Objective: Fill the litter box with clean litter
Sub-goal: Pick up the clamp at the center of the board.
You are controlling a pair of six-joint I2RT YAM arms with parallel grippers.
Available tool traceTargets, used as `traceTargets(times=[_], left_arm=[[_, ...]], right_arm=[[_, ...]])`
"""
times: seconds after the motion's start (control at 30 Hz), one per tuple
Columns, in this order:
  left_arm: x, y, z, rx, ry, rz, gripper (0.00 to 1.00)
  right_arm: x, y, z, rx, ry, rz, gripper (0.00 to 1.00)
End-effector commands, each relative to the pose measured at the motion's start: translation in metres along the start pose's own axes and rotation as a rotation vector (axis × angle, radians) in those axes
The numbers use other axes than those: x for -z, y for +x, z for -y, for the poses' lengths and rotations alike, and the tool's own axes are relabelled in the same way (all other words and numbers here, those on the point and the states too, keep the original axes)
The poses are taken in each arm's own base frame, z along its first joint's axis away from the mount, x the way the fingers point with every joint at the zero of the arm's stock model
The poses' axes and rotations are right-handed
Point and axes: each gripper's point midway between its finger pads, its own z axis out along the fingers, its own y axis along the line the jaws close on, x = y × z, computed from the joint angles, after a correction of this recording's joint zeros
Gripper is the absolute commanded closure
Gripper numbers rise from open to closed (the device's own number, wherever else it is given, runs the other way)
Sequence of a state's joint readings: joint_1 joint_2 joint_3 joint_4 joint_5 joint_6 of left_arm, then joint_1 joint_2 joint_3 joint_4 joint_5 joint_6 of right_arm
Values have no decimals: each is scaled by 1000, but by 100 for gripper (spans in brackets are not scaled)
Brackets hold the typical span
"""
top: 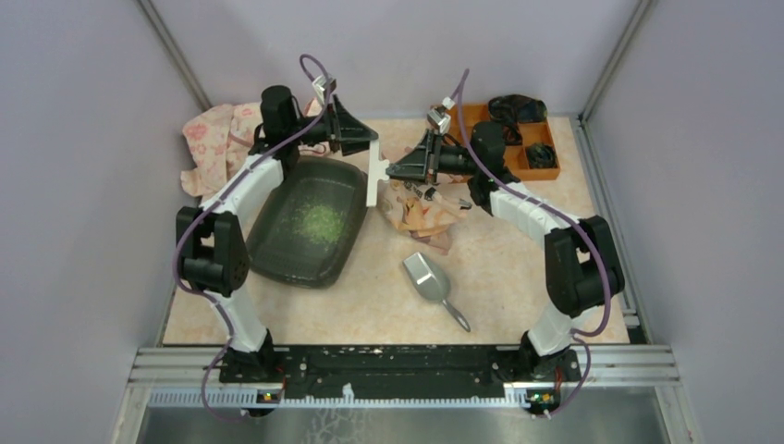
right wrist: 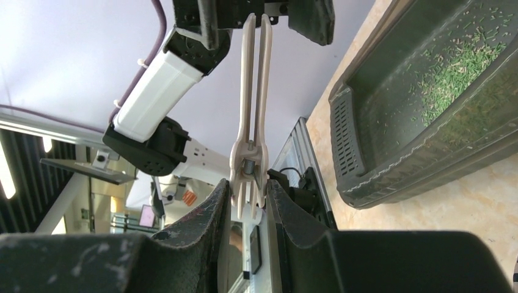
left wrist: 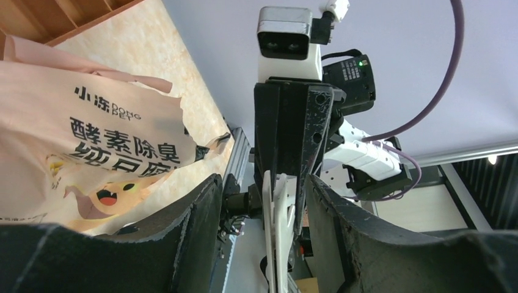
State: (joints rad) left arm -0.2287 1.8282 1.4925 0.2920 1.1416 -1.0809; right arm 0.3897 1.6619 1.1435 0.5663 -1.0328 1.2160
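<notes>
The dark litter box (top: 277, 261) lies left of centre with a patch of green clean litter (top: 320, 222) in it. A white bag clip (top: 375, 178) is held level beyond the box's right rim. My right gripper (top: 392, 170) is shut on the clip's handle end (right wrist: 250, 183), with its pads (right wrist: 221, 207) pressing both sides. My left gripper (top: 372, 148) stands open around the clip's long arms (left wrist: 276, 220), with a gap on each side. The box (right wrist: 379, 165) and litter (right wrist: 464, 67) show in the right wrist view.
A peach printed bag (top: 423, 211) lies crumpled under the right gripper, also close in the left wrist view (left wrist: 79, 140). A grey metal scoop (top: 428, 278) rests near the front. An orange organiser (top: 538, 165) stands back right, a pink floral cloth (top: 214, 139) back left.
</notes>
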Motion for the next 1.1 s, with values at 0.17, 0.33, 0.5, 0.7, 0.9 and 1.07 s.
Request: traceTargets(times=[0.17,0.33,0.5,0.7,0.9,1.07], left_arm=[[7,18,9,-49,20,-23,41],[4,30,11,-45,26,-43,43],[2,38,6,-29,23,-55,56],[-1,37,6,-27,23,-49,79],[-2,32,5,-23,3,-31,87],[-3,31,2,-19,-13,-26,88]], right_arm=[[2,-14,-37,120,-60,33,100],[0,-18,-30,116,-34,34,100],[-2,-21,-25,114,-15,44,100],[-6,-21,-25,121,-3,36,100],[-8,-20,-27,130,9,14,86],[-9,-19,-35,139,-13,4,70]])
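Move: My right hand already pinches the clamp at its spring; the clamp's long bar lies across, its middle about 2 cm to that hand's left. From my half-open left hand the clamp's middle is some 6 cm back, straight in line left-right and about 1 cm lower, its far tip near my fingertips. The litter bag's middle is roughly 9 cm back and 9 cm right of my left hand, the litter box about 12 cm back and 15 cm left, both well below. I sink my left hand about 2 cm, then draw it back nearly 3 cm along the clamp's far half towards its middle, and close the fingers until they pinch the two jaws from above and below. My right hand keeps its hold on the spring and hardly shifts, tilting only a few degrees. ##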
